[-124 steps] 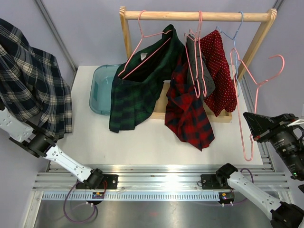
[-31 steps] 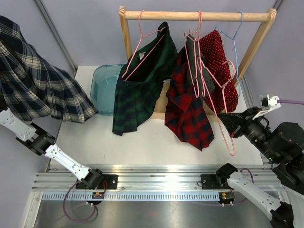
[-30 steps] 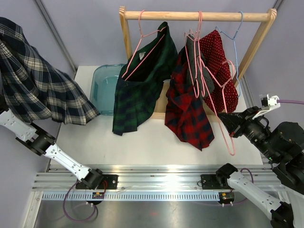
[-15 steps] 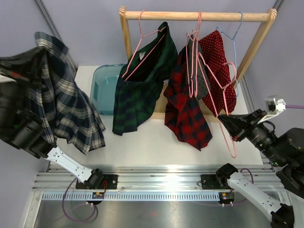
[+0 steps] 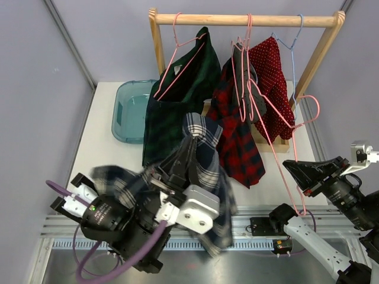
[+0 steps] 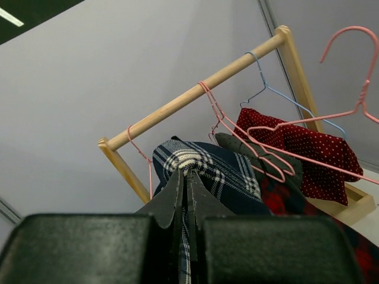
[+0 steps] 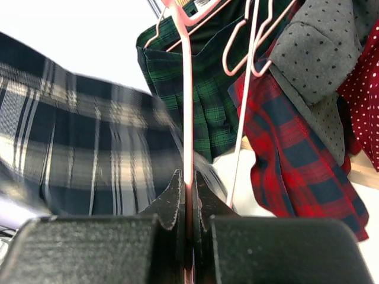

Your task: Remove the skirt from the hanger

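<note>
The navy plaid skirt [image 5: 204,133] hangs bunched from my left gripper [image 5: 189,142], which is shut on its waistband in the centre foreground, close under the top camera. In the left wrist view the fabric [image 6: 195,160] is pinched between the shut jaws of the left gripper [image 6: 188,174]. My right gripper [image 5: 291,168] is shut on the wire of a bare pink hanger [image 5: 309,96] at the right, in front of the rack. In the right wrist view the wire [image 7: 188,89] runs up from the right gripper [image 7: 188,177], and the skirt [image 7: 77,148] is blurred at the left.
A wooden rack [image 5: 243,19] at the back holds a green plaid skirt [image 5: 177,100], a red plaid garment [image 5: 240,142], a red dotted garment [image 5: 275,89] and spare hangers. A teal basin [image 5: 127,109] sits at the back left of the white table [image 5: 106,160].
My left arm has swung from the far left to the centre front, carrying the plaid skirt. The right gripper has shifted slightly down with the pink hanger.
</note>
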You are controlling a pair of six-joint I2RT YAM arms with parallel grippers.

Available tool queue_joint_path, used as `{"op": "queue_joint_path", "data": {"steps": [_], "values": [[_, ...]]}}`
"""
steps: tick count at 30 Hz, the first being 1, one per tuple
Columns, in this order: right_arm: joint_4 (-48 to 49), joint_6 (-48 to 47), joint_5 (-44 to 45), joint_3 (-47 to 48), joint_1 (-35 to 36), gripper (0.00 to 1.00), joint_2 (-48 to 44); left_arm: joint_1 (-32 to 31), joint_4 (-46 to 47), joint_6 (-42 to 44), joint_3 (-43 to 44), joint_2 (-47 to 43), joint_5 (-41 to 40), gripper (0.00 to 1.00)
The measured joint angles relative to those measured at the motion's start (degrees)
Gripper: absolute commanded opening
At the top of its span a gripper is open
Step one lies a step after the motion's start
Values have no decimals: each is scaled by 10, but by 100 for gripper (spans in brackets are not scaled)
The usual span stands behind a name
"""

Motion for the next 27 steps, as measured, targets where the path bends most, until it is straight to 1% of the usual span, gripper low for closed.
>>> {"op": "queue_joint_path", "data": {"steps": [3, 5, 6, 8, 10, 11, 13, 16, 18, 21, 23, 25, 27], "values": [[-9, 3, 0, 0, 0, 0, -6, -2, 0, 0, -9, 2, -9, 0], [-19, 3, 0, 0, 0, 0, -9, -3, 3, 0, -44, -45, -15, 0], [-23, 3, 0, 0, 0, 0, -10, 12, 1, 0, -62, -73, -19, 0], [-28, 3, 1, 0, 0, 0, -12, 64, -12, -14, -82, -128, -29, 0], [-30, 3, 4, 0, 0, 0, -15, 165, -94, -88, -82, -181, -47, 0], [-30, 3, 5, 0, 0, 0, -16, 228, -144, -130, -70, -200, -54, 0], [-30, 3, 5, -2, 0, 0, -18, 314, -196, -186, -50, -217, -57, 0], [-29, 3, 11, -11, 0, 0, -18, 373, -192, -210, -59, -226, -60, 0], [-29, 3, 14, -15, 0, 0, -18, 382, -199, -235, -83, -236, -65, 0], [-29, 2, 17, -16, 0, 0, -18, 386, -296, -332, -124, -275, -63, 0], [-29, 0, 20, -18, 0, 0, -18, 387, -344, -379, -134, -306, -57, 0], [-28, -3, 23, -23, 0, 0, -18, 389, -362, -400, -123, -332, -52, 0], [-24, -4, 24, -31, 0, 0, -18, 391, -355, -393, -80, -338, -46, 0]]}}
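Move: The gathered navy-and-white skirt is already pinched in the raised left hand. The blue-green bin, on the side it is carried to, is about 48 cm ahead, 29 cm left and 57 cm below. The green plaid skirt hangs some 40 cm ahead, 5 cm left and 36 cm down. The red plaid skirt is about 30 cm ahead, 18 cm right and 42 cm down. From the right hand, still gripping the freed pink hanger, the bin is roughly 45 cm ahead, 52 cm left and 39 cm below. Keeping its pinch on the bunched navy skirt, the left hand sweeps it left and forward towards the bin's side, about 27 cm left and 14 cm forward at nearly level height. It checks briefly, then goes on left, the wrist turning counter-clockwise some 25 degrees with its left side dipping about as much. The right hand keeps hold of the pink hanger and sinks about 2.5 cm. ##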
